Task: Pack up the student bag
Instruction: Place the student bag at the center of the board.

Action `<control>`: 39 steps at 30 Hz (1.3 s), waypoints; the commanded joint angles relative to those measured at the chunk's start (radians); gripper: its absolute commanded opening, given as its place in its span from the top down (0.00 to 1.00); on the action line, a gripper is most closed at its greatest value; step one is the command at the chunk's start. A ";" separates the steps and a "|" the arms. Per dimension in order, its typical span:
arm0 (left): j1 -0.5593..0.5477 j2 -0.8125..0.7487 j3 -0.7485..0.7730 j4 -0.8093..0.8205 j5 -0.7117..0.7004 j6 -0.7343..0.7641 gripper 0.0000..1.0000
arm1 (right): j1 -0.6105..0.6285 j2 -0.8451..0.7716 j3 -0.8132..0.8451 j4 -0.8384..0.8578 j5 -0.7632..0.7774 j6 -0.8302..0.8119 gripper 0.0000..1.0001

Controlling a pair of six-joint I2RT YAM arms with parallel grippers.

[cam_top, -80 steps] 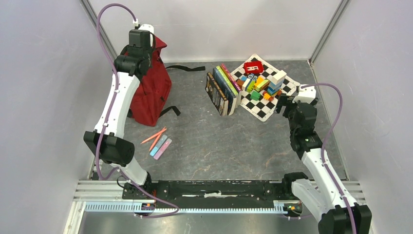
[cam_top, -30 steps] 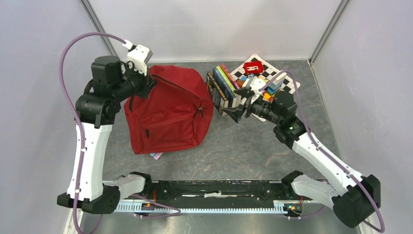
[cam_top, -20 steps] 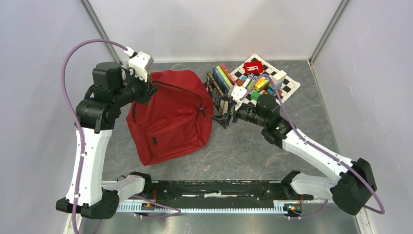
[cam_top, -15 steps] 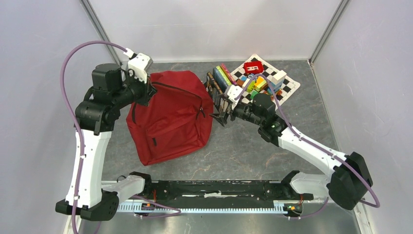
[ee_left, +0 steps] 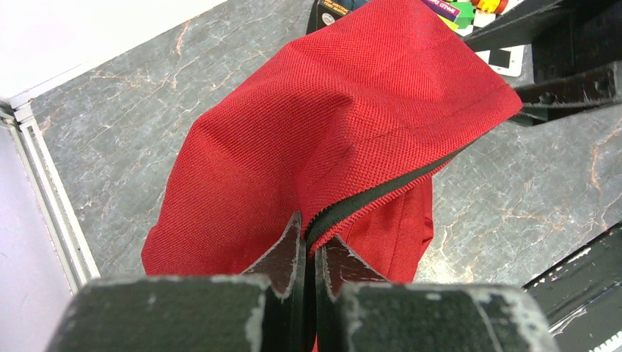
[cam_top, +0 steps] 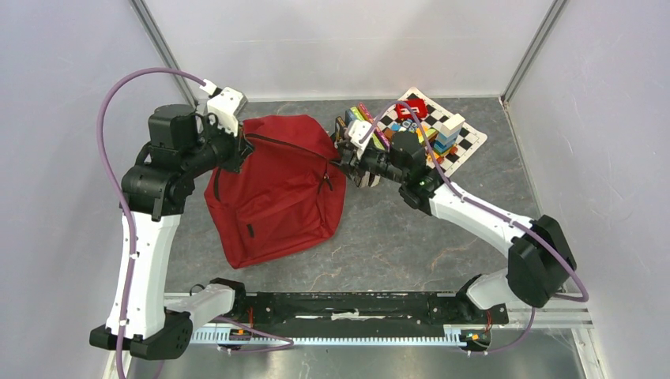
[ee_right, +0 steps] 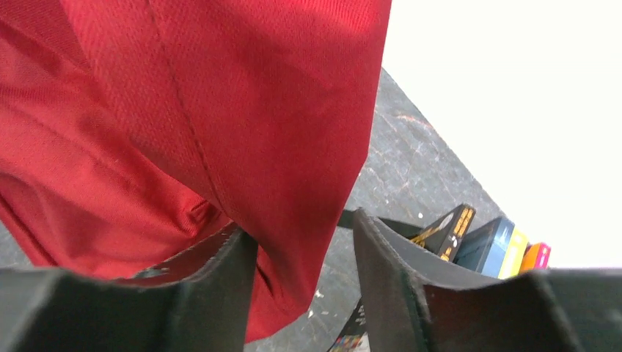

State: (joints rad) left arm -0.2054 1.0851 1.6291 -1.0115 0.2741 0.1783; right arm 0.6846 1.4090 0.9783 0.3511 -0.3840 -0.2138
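The student bag (cam_top: 276, 193), dark red with a black zipper, lies slumped on the grey table at left centre. My left gripper (cam_top: 243, 147) is shut on the bag's upper left edge and holds it raised. In the left wrist view the left gripper (ee_left: 309, 238) pinches the black zipper band of the bag (ee_left: 330, 125). My right gripper (cam_top: 346, 158) is at the bag's upper right edge, in front of the books. In the right wrist view the right gripper (ee_right: 304, 246) stands open, with the fabric edge of the bag (ee_right: 220, 110) hanging between its fingers and touching the left one.
A row of upright books (cam_top: 365, 126) stands just right of the bag, also in the right wrist view as books (ee_right: 480, 242). Behind them a checkered mat (cam_top: 462, 146) carries several coloured blocks. Frame posts and walls close the back and sides.
The right arm swung left from the books to the bag's right edge, and its jaws narrowed around the fabric. The left gripper kept its hold. Earlier the bag was narrow at the left, its straps spread on the table.
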 commanded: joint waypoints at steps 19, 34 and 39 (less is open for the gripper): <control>0.026 0.111 -0.142 0.725 -0.376 0.134 0.97 | 0.174 -0.058 0.126 0.093 0.282 -0.084 1.00; 0.050 -0.035 -0.441 0.732 -0.342 -0.027 0.02 | 0.345 0.027 0.064 0.145 0.619 -0.059 1.00; 0.049 -0.224 -0.505 0.606 -0.219 -0.136 0.00 | 0.345 0.045 0.085 0.119 0.661 -0.028 1.00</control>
State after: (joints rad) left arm -0.1547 1.0153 1.1660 -0.3260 -0.0555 0.1539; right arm 1.0260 1.4403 0.9985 0.4541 0.1989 -0.2859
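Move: The student bag's middle is about level with the left hand, 4 cm to its right and some 18 below; that hand still grips the left side of its mouth. From the right hand, the bag's middle is roughly 14 cm left, 5 back and 9 below, with its right edge already between the half-open fingers. The books stand about 15 cm ahead of the right hand, 7 right and 16 below; the chessboard is some 18 ahead, 30 right, 26 below. The bag's right edge is pinched by the closing right fingers; that hand lifts about 7 cm, then sinks most of the way back while drawing the edge some 5 cm left and a little back. The left hand carries its side of the mouth forward about 14 cm, first rising, then dipping, opens wide to let go, and starts backing off slightly upward. ##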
